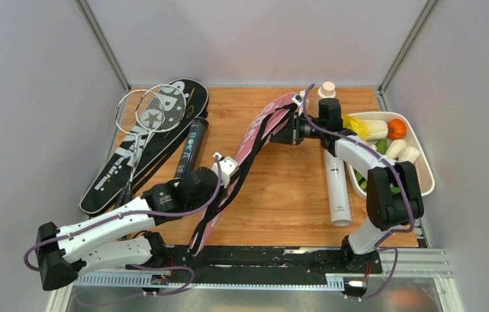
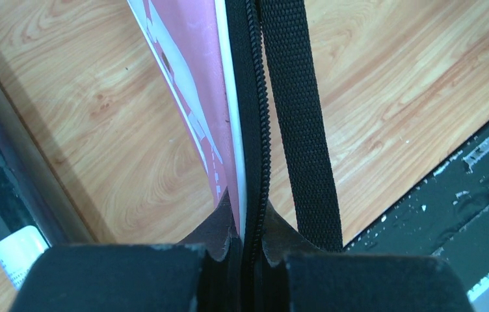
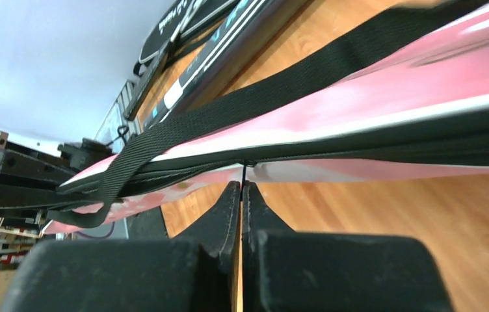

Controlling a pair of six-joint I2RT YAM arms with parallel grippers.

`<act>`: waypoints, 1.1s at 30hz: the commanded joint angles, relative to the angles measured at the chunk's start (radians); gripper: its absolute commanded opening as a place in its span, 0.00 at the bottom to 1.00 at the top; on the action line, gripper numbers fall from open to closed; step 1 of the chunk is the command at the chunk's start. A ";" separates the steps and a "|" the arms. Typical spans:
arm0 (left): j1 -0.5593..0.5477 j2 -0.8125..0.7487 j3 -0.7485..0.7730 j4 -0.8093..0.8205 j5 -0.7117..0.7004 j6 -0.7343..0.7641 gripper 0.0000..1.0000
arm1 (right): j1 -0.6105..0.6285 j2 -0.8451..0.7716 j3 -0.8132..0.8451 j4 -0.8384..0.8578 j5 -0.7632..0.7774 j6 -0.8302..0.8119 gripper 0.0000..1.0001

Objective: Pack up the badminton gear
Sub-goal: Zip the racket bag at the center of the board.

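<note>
The pink racket bag [image 1: 255, 136] is lifted on edge over the middle of the table, with its black strap [image 1: 225, 201] hanging down. My left gripper [image 1: 224, 170] is shut on the bag's zipper edge [image 2: 253, 130] partway along its length. My right gripper [image 1: 287, 130] is at the bag's wide end, shut on the thin black zipper pull [image 3: 244, 170] under the bag [image 3: 391, 84]. Two white rackets [image 1: 147, 114] lie on the black racket bag [image 1: 157, 146] at the left. A black tube [image 1: 190, 146] lies beside it, and a white tube [image 1: 337, 182] lies on the right.
A white tray [image 1: 424, 162] of toy vegetables stands at the right edge, under my right arm. A small white bottle [image 1: 327, 90] with a beige cap stands at the back. A black rail [image 1: 261, 257] runs along the near edge.
</note>
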 commanded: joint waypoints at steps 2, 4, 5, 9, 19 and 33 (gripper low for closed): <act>0.004 0.071 0.093 0.191 -0.034 0.050 0.00 | 0.171 -0.133 -0.100 0.002 0.133 0.041 0.00; 0.004 0.097 0.102 0.212 -0.043 0.051 0.00 | 0.227 -0.170 -0.145 0.003 0.187 0.052 0.00; 0.004 0.103 0.105 0.220 -0.044 0.051 0.00 | 0.257 -0.184 -0.167 0.004 0.216 0.061 0.00; 0.004 0.141 0.115 0.263 -0.029 0.032 0.00 | 0.389 -0.222 -0.204 0.021 0.293 0.091 0.00; 0.004 0.192 0.137 0.245 -0.052 -0.009 0.20 | 0.540 -0.302 -0.196 0.024 0.480 0.132 0.00; 0.032 0.091 0.248 -0.007 -0.038 -0.146 0.57 | 0.481 -0.365 -0.388 0.083 0.501 0.050 0.00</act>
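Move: The right fingers hold the zipper pull. The left fingers' grip on the propped-up bag is the place it heads for, about 17 cm back and 13 cm left of the right hand and slightly lower. The white tube lies some 11 cm back and 22 cm right of the right hand, 14 cm below. From the left hand, the zipper pull is 17 cm ahead and 13 cm right, and the black tube 8 cm ahead, 13 cm left and 12 cm below. Right hand drags the zipper pull some 18 cm back-left to the left fingers, which open and rise; right sinks. ##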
